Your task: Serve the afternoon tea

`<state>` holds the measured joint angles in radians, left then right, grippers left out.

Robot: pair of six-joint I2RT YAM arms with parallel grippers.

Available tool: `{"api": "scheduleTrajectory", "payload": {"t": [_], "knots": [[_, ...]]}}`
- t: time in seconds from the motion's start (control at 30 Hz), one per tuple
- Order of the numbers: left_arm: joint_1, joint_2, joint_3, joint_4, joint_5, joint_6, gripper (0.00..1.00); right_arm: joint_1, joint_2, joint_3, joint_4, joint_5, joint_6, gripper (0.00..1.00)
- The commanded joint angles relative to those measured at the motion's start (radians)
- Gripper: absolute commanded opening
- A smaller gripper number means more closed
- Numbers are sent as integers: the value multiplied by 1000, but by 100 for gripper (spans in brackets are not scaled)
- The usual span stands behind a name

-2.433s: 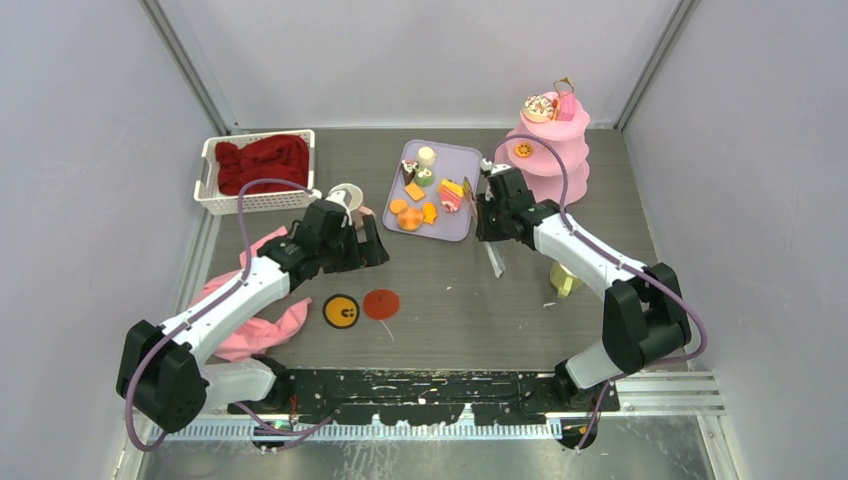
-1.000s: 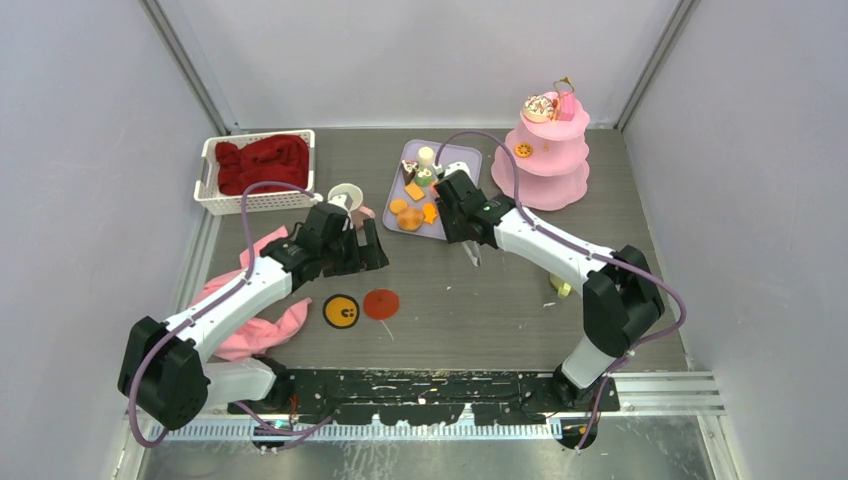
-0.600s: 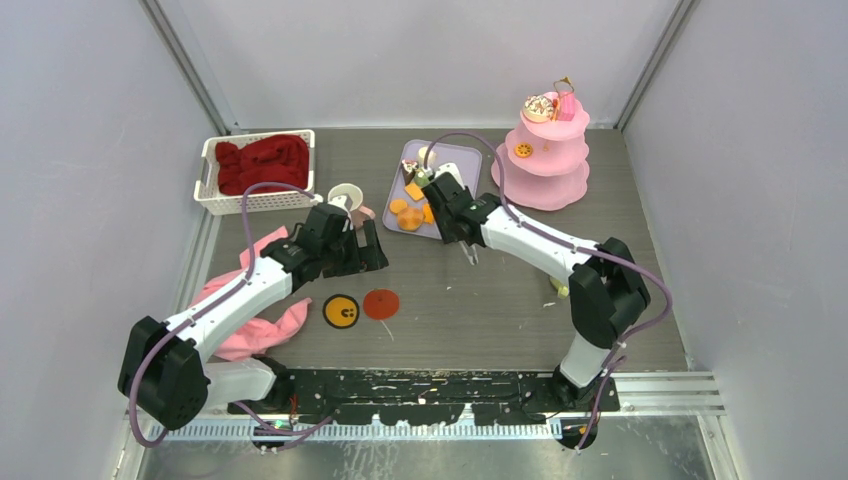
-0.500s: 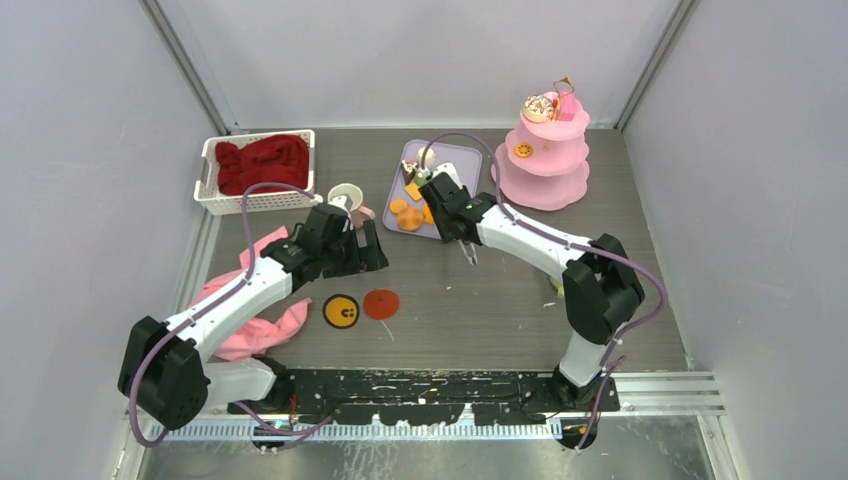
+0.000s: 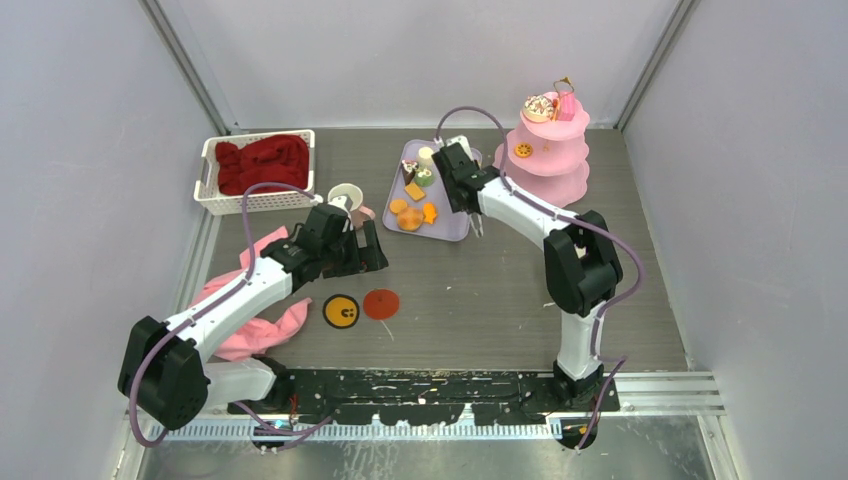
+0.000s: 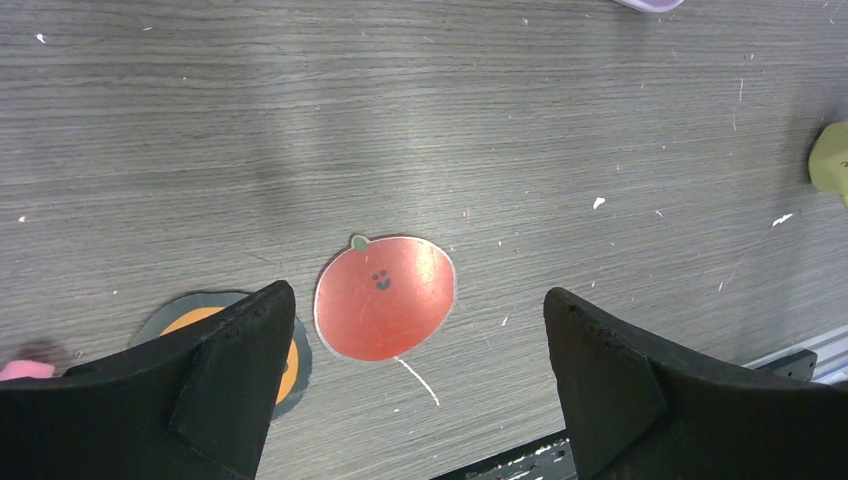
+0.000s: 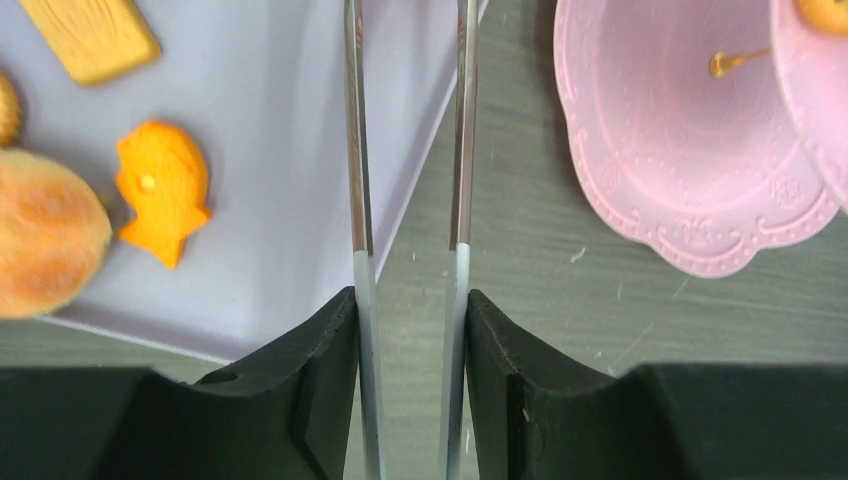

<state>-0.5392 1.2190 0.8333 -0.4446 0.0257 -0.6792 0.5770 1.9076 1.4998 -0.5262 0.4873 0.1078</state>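
Several toy cakes lie on the lavender tray [image 5: 455, 228]: an orange fish cake [image 7: 165, 190], a biscuit [image 7: 92, 35] and a round orange cake [image 7: 45, 245]. More cakes sit on the pink tiered stand [image 5: 545, 165]. A cream mug [image 5: 345, 195] stands left of the tray. My right gripper [image 5: 466, 195] [image 7: 410, 350] is part open, holding the long metal tweezers [image 7: 358, 150]. Their arms are spread over the tray's right edge, with nothing visible between them and the tips out of view. My left gripper [image 5: 360, 250] [image 6: 420, 380] is open and empty above the red coaster [image 6: 385, 295].
An orange-and-black coaster [image 5: 342, 311] lies beside the red one. A pink cloth [image 5: 255, 320] lies under my left arm. A white basket [image 5: 212, 195] with a red cloth stands at the back left. A yellow-green object [image 6: 830, 160] shows at the right edge of the left wrist view.
My right arm swung left over the tray with the tweezers, then back right and further back to the tray's right edge. My left arm has not moved.
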Motion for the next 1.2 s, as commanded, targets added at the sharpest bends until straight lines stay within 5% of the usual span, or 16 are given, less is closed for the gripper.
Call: {"api": "scheduleTrajectory", "payload": {"t": [0.0,0.37,0.77,1.17], "knots": [[1,-13,22,29,-16,9,94,-22,-19,116,62,-38,-29,45],[27,5,24,35,0,2,94,-26,-230,18,109,-335,22,46],[100,-75,-39,51,-6,-28,94,-26,-449,-245,79,-416,76,47],[102,-94,-62,55,-1,-43,94,-12,-459,-388,81,-509,78,46]]}}
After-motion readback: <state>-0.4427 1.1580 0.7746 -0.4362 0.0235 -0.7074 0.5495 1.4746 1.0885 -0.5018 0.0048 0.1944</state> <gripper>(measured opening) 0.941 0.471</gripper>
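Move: The right hand already holds the tongs. The pink-and-yellow cake slice, mostly hidden behind the gripper, seems to lie some 12 cm ahead, 6 cm left and 8 cm below it. The green-topped cake stands about 8 cm ahead and 10 cm left of this hand, the orange fish biscuit level and 9 cm left, and the pink cake stand roughly 8 cm ahead and 22 cm right. From the empty left hand, the slice is about 25 cm ahead and 21 cm right. Keeping its grip on the tongs, the right hand eases a little farther forward, then lifts nearly 10 cm and swings back in an arc towards its base, sinking again to finish about 12 cm behind its start and almost as low, near the tray's near right corner. On the way the wrist rolls some 20 degrees, left side up, and the tong tips come back away from the slice, while the open, empty left hand drifts about 3 cm left. ##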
